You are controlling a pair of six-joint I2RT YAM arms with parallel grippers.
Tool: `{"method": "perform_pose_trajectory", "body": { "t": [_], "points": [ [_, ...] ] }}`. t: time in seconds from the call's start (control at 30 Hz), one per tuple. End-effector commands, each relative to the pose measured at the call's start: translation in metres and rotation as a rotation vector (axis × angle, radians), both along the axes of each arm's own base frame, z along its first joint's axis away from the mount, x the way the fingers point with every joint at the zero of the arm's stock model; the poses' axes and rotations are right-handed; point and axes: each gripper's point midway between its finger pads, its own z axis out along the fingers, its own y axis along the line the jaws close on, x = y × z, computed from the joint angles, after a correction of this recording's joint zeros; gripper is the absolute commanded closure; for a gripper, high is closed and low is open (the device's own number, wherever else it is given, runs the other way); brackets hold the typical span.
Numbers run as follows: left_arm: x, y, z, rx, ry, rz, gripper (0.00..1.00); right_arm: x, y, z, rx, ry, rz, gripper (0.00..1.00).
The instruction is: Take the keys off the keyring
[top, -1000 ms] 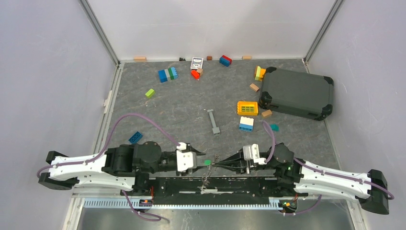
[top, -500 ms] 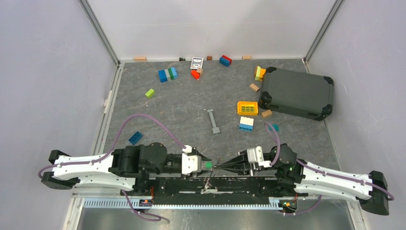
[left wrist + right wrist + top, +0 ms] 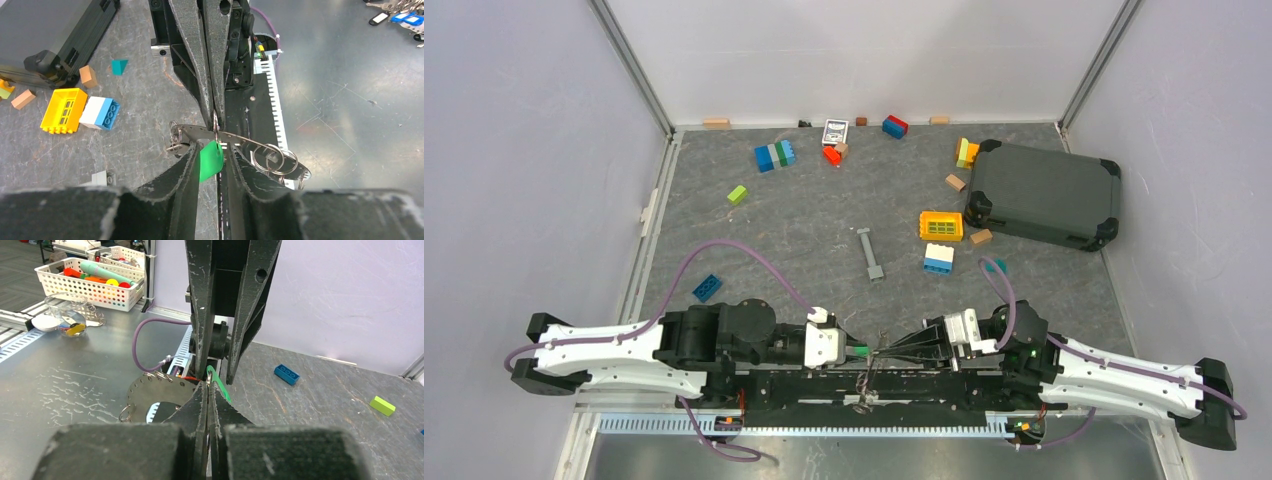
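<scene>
A green-headed key [image 3: 210, 160] hangs from the thin wire keyring [image 3: 215, 126] between the two arms, high over the near edge of the table. My right gripper [image 3: 208, 384] is shut on the keyring [image 3: 208, 373], fingertips pressed together. Facing it, my left gripper [image 3: 214, 148] has its fingers narrowed onto the two edges of the green head. From above, the left gripper [image 3: 854, 351] and right gripper [image 3: 883, 349] meet tip to tip. A thin perforated metal plate [image 3: 260, 149] with several more rings hangs from the same bunch. Other keys are not clearly visible.
A long grey metal bar [image 3: 870, 254] lies mid-table. A yellow grid block [image 3: 941, 225], a white-and-blue brick [image 3: 939, 259] and a dark case [image 3: 1044, 193] sit to the right. A blue brick [image 3: 706, 288] lies near the left arm, with more bricks along the back wall.
My left gripper moved slightly beside the right gripper and its jaws narrowed around the green key head. The right gripper stayed shut; the hanging bunch shifted slightly.
</scene>
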Motion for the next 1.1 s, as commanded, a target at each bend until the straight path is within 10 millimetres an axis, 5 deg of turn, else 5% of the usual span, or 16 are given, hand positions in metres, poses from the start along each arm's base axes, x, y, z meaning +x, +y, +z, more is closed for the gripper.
{"method": "perform_pose_trajectory", "body": {
  "t": [0.0,0.5,1.07],
  "points": [
    [-0.004,-0.003,0.013,-0.056,0.021,-0.013,0.69,-0.005,-0.004,0.02,0.08,-0.043,0.017,1.0],
    [-0.006,-0.006,0.001,-0.024,0.03,-0.018,0.97,-0.002,-0.009,0.028,0.119,-0.046,-0.008,1.0],
    [-0.01,-0.016,-0.011,0.002,0.056,-0.038,0.98,0.008,-0.011,0.032,0.164,-0.019,-0.066,1.0]
  ]
}}
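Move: The green-capped key on the keyring sits between the left hand's open fingertips, level fore and aft, about 1 cm to its right and 1 cm below. The keyring plate's middle lies roughly 3 cm back and 2 cm right of the left hand, some 2 cm lower. From the right hand, which is shut on a small ring, the green-capped key is about 2 cm left and 1 cm below. The left fingers close at the green-capped key, then ease about 1.5 cm down and 1 cm right. ##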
